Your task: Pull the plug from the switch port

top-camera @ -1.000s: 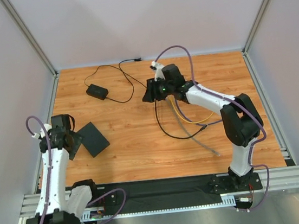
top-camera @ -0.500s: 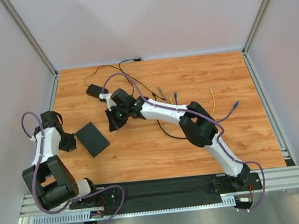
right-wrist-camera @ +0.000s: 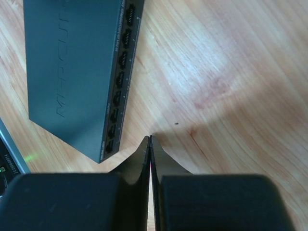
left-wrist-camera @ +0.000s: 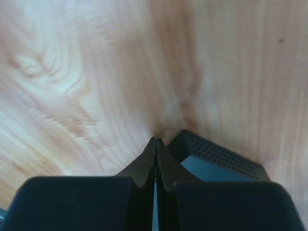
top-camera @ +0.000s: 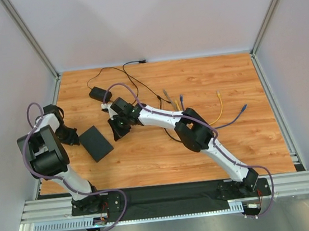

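Note:
The switch (top-camera: 96,143) is a flat black box lying at the left of the wooden table. In the right wrist view the switch (right-wrist-camera: 77,62) shows its row of sockets (right-wrist-camera: 118,82) along one edge, and those I see hold nothing. No plug shows in a port. My left gripper (top-camera: 70,138) is shut and empty, low by the switch's left corner; its tips (left-wrist-camera: 156,140) sit beside the perforated corner (left-wrist-camera: 216,156). My right gripper (top-camera: 116,132) is shut and empty just right of the switch, its tips (right-wrist-camera: 150,138) over bare wood near the socket edge.
A small black power brick (top-camera: 100,94) with its thin cord lies at the back left. Loose cable ends lie right of centre: grey (top-camera: 165,93), blue (top-camera: 181,97), yellow (top-camera: 218,93) and blue (top-camera: 245,106). Frame posts and walls enclose the table.
Both grippers have shut. The right arm swung from the back centre to the switch's right side. The left arm folded back, its gripper staying by the switch's left corner.

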Controlling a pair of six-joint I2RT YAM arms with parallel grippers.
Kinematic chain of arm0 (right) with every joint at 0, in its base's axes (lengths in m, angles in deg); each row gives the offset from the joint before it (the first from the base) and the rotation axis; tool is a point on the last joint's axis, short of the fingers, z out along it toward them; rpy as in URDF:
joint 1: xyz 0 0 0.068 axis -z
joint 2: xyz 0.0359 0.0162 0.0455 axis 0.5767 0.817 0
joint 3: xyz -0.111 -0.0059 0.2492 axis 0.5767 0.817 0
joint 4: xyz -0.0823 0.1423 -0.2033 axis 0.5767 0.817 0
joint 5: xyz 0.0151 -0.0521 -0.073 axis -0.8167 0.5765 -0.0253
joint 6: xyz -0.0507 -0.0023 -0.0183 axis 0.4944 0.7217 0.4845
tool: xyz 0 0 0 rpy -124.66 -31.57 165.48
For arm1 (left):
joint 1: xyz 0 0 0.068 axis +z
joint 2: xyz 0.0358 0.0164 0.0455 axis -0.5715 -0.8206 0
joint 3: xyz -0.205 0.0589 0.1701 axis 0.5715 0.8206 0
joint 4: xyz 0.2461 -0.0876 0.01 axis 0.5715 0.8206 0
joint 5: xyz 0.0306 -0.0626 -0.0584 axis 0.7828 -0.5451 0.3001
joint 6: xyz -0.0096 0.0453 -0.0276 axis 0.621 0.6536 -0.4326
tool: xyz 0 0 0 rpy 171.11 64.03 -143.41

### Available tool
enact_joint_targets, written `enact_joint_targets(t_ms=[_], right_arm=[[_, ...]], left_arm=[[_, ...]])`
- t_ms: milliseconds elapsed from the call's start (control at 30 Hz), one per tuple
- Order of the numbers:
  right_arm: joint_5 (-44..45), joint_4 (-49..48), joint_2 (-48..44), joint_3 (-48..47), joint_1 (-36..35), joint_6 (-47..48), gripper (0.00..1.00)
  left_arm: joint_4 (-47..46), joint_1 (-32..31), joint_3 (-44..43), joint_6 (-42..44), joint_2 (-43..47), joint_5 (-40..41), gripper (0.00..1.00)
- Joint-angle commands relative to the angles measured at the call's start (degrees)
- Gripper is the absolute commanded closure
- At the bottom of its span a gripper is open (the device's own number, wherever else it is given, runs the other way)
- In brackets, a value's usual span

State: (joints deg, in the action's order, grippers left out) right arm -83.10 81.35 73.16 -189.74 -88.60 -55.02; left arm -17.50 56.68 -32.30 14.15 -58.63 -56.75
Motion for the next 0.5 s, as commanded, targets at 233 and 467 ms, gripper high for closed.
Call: enact_joint_targets(t_ms=[233,467], right_arm=[[-0.94,0.31,0.91,-0.4,-1.9,-1.23,1.0],[-8.67,-21.39,-10.5,16.82,-1.55,-9.84,1.0]], left_arm=[[-6.97,-6.52,-9.99,8.15,-8.57,-11.54,1.0],[-9.02,-14.79,-22.73,14.21,-18.24,-26.32,1.0]])
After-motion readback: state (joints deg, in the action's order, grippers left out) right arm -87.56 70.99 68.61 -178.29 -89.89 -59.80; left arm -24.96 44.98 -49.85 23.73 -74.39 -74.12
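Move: The switch, unplugged and lying askew, has its middle about 8 cm to the left hand's right and 2 cm back, at the hand's height; its left corner is right by those closed fingertips. From the right hand the switch's middle is some 8 cm left and 2 cm back. The black adapter sits roughly 27 cm ahead of the left hand and 12 cm to its right, and about 27 cm ahead and 4 cm left of the right hand. The switch's left corner is nudged forward and right by the closed left fingers, which then run clear past it, low over the table, about 13 cm forward and curving 9 cm to the right, speeding up as the wrist turns clockwise. The right hand, fingers shut, slides about 3 cm back beside the port face, its tips ending against that face close to its near corner. ##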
